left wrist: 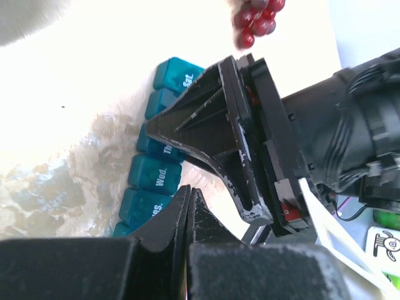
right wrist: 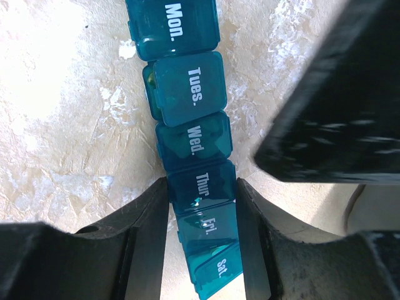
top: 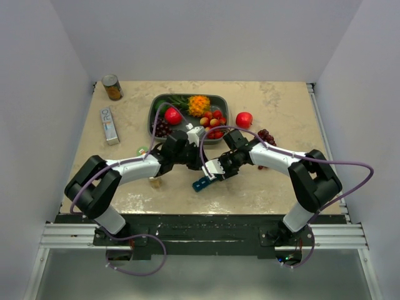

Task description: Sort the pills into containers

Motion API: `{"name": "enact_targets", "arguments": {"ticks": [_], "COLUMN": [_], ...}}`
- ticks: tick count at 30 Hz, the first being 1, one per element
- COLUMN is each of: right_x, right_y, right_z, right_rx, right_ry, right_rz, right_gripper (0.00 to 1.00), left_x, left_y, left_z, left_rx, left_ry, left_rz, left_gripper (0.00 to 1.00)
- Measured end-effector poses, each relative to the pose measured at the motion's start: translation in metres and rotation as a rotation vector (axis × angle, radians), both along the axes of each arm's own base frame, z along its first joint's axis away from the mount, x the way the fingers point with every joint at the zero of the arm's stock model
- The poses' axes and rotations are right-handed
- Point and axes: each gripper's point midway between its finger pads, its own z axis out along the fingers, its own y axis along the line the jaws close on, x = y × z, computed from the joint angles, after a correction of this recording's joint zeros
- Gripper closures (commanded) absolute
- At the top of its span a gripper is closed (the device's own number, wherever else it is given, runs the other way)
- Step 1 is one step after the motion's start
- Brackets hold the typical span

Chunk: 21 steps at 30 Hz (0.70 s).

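Observation:
The teal-blue containers strip point(top: 201, 184) point(right wrist: 190, 87) point(left wrist: 150, 172) lies on the beige table in front of the fruit tray, its lids marked with weekdays. My right gripper point(top: 215, 170) point(right wrist: 201, 203) is shut on it, one finger on each side of the Thur and Fri compartments. The Sat lid looks slightly raised. My left gripper point(top: 195, 164) point(left wrist: 189, 190) hovers just beside the strip, shut, with nothing seen between its fingers. It shows as a dark blur point(right wrist: 331, 94) in the right wrist view. I cannot make out any pills.
A dark grey tray point(top: 220, 99) of fruit stands behind the grippers. A red apple point(top: 244, 119) and dark grapes point(top: 266, 135) point(left wrist: 253, 19) lie to its right. A can point(top: 112, 87) and a white box point(top: 109, 125) sit far left. A small bottle point(top: 154, 182) stands by the left arm.

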Motion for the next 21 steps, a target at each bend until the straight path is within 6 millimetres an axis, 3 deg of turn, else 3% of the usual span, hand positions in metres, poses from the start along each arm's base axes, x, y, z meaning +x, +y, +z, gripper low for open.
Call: {"name": "enact_targets", "arguments": {"ticks": [3,12,16,21], "right_x": [0.0,0.0,0.001,0.004], "right_y": [0.0,0.0,0.001,0.002], "right_z": [0.0,0.0,0.0,0.0], "right_rx": [0.0,0.0,0.002,0.007], "right_ry": [0.0,0.002,0.0,-0.008], "right_rz": [-0.001,-0.003,-0.004,-0.005], "right_gripper": [0.69,0.7,0.7,0.7], "left_x": [0.004,-0.007,-0.021,-0.032], "left_y": [0.003,0.006,0.005,-0.007], "left_z": [0.005,-0.008,-0.05,-0.06], "left_rx": [-0.009,0.002,0.068,0.052], "left_ry": [-0.01,0.039,0.137,0.181], "left_rz": [0.011,-0.018,-0.056,-0.113], "left_gripper": [1.0,1.0,1.0,1.0]}}
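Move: Just below the left hand's shut fingertips, about 7 cm down and some 2 cm back, is the pill organizer's Tues. lid. Mon. is 2 cm back and 2 cm left of that lid; Thur, in the right hand's pinch, is 3 cm ahead and 4 cm right of it. A pill bottle stands about 15 cm to the left hand's left and 2 cm back. From the right hand, Tues. is roughly 4 cm left and 3 cm back. Hovering briefly at first, the left hand then drops about 6 cm and draws back some 3 cm, its fingertips swinging about 10 degrees down and back, to bring the shut tips down onto the organizer by the Tues. lid. The right hand stays in place and keeps its pinch on Thur. ##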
